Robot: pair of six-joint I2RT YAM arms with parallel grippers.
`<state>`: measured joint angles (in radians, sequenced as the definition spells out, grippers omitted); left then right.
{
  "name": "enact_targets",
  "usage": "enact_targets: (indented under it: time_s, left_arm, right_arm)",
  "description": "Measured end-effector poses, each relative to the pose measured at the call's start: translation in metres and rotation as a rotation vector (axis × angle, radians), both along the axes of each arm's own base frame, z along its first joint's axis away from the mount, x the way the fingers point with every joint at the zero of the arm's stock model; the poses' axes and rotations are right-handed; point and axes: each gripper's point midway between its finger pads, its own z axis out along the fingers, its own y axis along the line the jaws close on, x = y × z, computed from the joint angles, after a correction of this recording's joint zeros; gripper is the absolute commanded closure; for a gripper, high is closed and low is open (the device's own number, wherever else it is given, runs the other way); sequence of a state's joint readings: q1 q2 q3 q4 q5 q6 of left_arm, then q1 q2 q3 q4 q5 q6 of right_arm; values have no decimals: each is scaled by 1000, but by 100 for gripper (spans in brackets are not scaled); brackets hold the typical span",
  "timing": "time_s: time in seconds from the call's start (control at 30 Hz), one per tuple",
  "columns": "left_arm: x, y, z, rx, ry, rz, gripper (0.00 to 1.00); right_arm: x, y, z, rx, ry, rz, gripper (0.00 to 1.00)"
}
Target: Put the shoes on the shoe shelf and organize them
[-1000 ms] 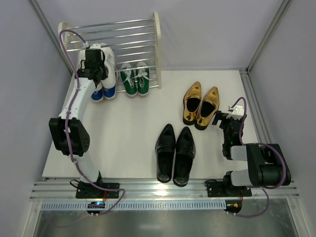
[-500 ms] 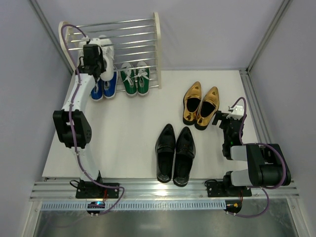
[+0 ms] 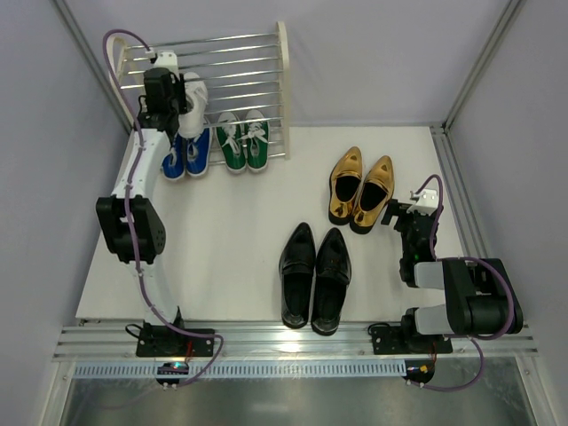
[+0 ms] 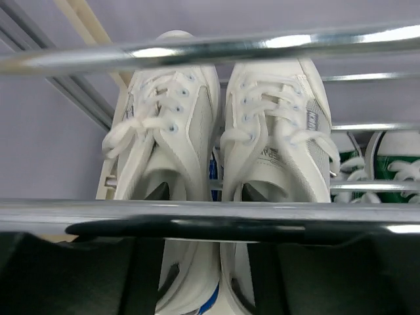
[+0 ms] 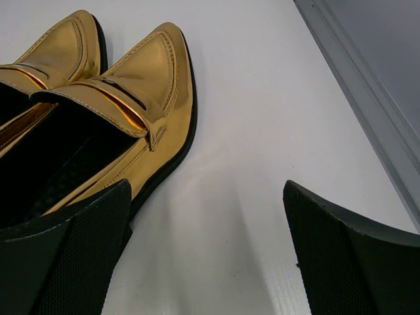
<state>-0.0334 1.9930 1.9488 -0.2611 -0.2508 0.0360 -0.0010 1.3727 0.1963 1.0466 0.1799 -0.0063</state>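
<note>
My left gripper [image 3: 180, 99] is shut on the pair of white sneakers [image 3: 193, 92], one finger in each shoe opening [image 4: 205, 191], pinching the inner walls together. It holds them among the chrome rods at the left of the shoe shelf [image 3: 282, 53], above the blue sneakers [image 3: 186, 156]. The green sneakers [image 3: 242, 142] sit on the bottom tier beside the blue pair and show in the left wrist view [image 4: 394, 174]. The gold shoes [image 3: 359, 188] and black loafers [image 3: 315, 275] lie on the table. My right gripper [image 3: 396, 213] is open and empty [image 5: 207, 216], just right of the gold shoes [image 5: 131, 85].
Chrome rods [image 4: 262, 46] cross close above and below the left wrist camera. A metal rail [image 3: 461, 222] runs along the table's right edge, near the right gripper. Grey walls enclose the back and sides.
My left gripper has carried the white sneakers back and up, off the blue pair and in among the shelf's rods. The right arm has not moved.
</note>
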Motion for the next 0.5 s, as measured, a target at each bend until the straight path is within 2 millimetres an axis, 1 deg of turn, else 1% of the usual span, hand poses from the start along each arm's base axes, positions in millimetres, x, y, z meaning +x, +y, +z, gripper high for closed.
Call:
enact_targets:
  time_s: [0.03,0.1,0.17,0.2,0.27,0.33,0.4,0.47,0.5]
  left_arm:
    - [2,1,8,-1,-30,4,48]
    - [2,2,16,-1,-52,9,43]
    - [0,3,15,0,-52,16,40]
    - [-3,3,14,-2,-49,21,34]
    - [-9,5,11,-7,-42,33,30]
    - [-19,6,12,-19,-38,48,26]
    - [-30,4,18,-38,-48,59,24]
    - [-49,-3,27,-56,-58,71,21]
    - [-60,-9,33,-66,-64,72,21]
  right_arm:
    - [0,0,0,0,0,0,3]
    - [0,0,0,0,0,0,3]
    - [0,0,0,0,0,0,3]
    - [0,0,0,0,0,0,3]
    - [0,0,0,0,0,0,2]
    - [0,0,0,0,0,0,3]
    - [0,0,0,0,0,0,3]
    - [0,0,0,0,0,0,3]
    - [0,0,0,0,0,0,3]
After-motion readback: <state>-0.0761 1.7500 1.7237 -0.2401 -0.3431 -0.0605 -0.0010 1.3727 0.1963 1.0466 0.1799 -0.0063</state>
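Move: The white sneakers are already on the upper rack level, toes outward. My half-open left fingers are still in their mouths, with the pair's middle about 3 cm ahead and 2 cm below. An upper rail crosses some 4 cm above and 2 cm behind my hand, the blue sneakers lie about 5 cm back and 16 cm down, and the green ones 3 cm back, 16 cm right and 16 cm down. From my right hand, the white pair is some 28 cm ahead, 62 cm left and 17 cm higher. I keep spreading my left fingers to about three quarters open and lift a centimetre or two. Then I draw the hand back with growing speed, about 6 cm, out of the white sneakers' mouths and from under the rail. It ends some 3 cm higher, barely tilted, with the fingers clear of both shoes. ##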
